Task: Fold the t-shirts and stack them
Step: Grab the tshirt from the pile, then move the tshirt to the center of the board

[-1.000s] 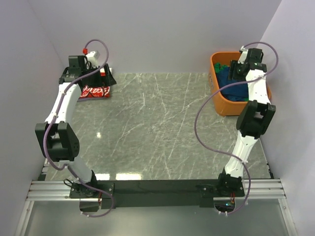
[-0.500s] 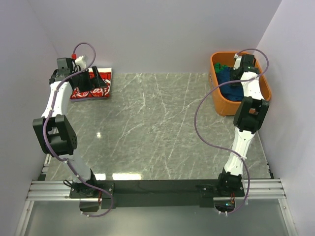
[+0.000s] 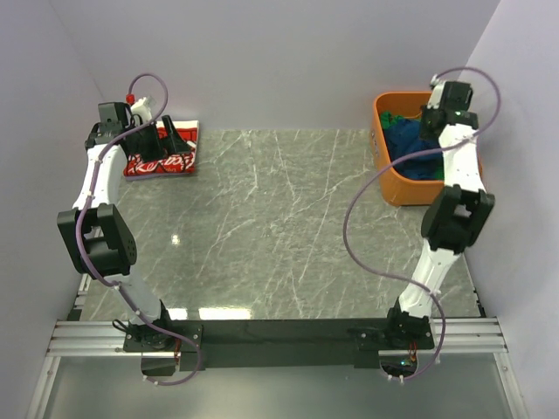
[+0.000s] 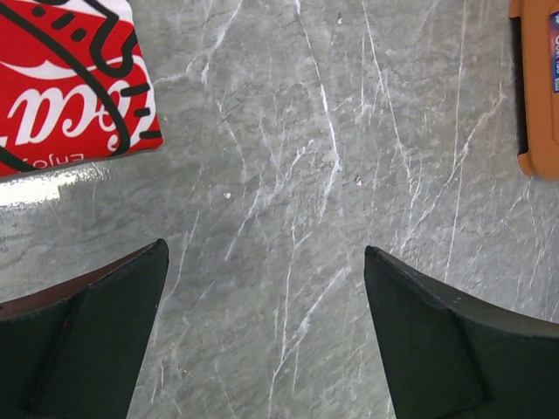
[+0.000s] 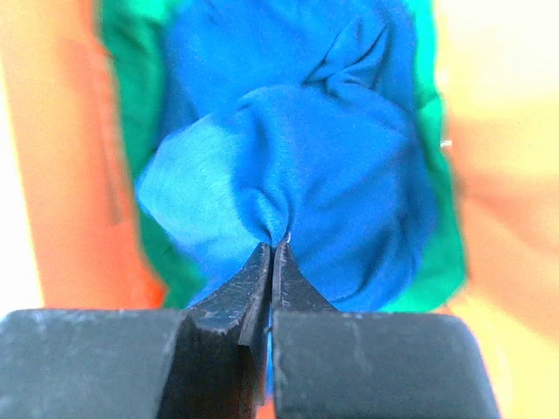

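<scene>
A folded red t-shirt (image 3: 162,160) with white lettering lies at the table's far left and shows in the corner of the left wrist view (image 4: 61,78). My left gripper (image 3: 163,137) hovers just above and beside it, open, with only bare marble between its fingers (image 4: 265,253). A blue t-shirt (image 3: 409,142) lies crumpled on a green t-shirt (image 5: 131,113) in the orange tub. My right gripper (image 5: 273,246) is down in the tub and shut, pinching a gathered fold of the blue t-shirt (image 5: 297,148).
The orange tub (image 3: 397,188) stands at the far right against the wall, and its edge also shows in the left wrist view (image 4: 534,96). Purple walls close in the left, back and right. The grey marble table (image 3: 279,227) lies between the arms.
The right gripper has closed on the blue t-shirt in the tub. The left arm still hovers by the red t-shirt and stays open.
</scene>
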You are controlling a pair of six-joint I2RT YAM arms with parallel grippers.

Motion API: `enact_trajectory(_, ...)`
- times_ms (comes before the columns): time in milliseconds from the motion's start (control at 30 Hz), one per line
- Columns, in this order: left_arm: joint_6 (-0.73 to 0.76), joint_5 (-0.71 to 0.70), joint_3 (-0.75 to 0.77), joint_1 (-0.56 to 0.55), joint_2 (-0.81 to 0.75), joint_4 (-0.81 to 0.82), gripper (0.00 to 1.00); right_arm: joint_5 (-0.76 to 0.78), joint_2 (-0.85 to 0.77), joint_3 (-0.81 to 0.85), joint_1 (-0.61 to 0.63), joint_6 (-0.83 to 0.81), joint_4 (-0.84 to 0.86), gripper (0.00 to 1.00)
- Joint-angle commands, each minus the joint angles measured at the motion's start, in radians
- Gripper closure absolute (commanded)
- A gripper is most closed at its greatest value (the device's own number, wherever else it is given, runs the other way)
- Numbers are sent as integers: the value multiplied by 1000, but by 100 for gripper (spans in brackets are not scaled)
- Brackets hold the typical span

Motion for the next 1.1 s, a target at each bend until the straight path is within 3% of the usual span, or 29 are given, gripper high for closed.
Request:
enact_trajectory(0,-27,50,17,2,-64,60,0,-70,-253,-16,4,70,33,100)
enact_trajectory(200,-53,46,8,1,-110,71,1,-110,-448,-53,4,115,42,100)
enact_trajectory(467,-80,52,-21,2,-189,102,0,-231,-625,118,12,202,103,100)
enact_trajectory(767,-106,62,-55,2,-277,133,1,-337,-747,214,65,414,396,100)
enact_trajectory(900,-121,56,-75,1,-315,157,0,-348,-774,224,114,514,602,100)
enact_trajectory(1067,-127,49,-92,2,-357,166,1,-344,-728,315,235,558,657,100)
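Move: My right hand is inside the orange bin, already pinching the blue t-shirt, whose bulk lies about 6 cm below it and 2 cm back. The bin's middle is some 3 cm back and 1 cm left, 6 cm lower; the green t-shirt lies under the blue one, about 2 cm back and 11 cm down. The clear table's middle is roughly 24 cm back, 34 cm left and 18 cm below. From my left hand that spot is about 18 cm back, 28 cm right, 20 cm down. I keep the blue t-shirt pinched in my shut right fingers and haul it fast, about 55 cm up out of the orange bin, while drawing back some 29 cm and left about 19. The wrist swings the fingertips up by roughly 80 degrees and turns counter-clockwise. My left hand, open and empty, rises about 11 cm and eases back a little, tipping its fingers slightly up. ##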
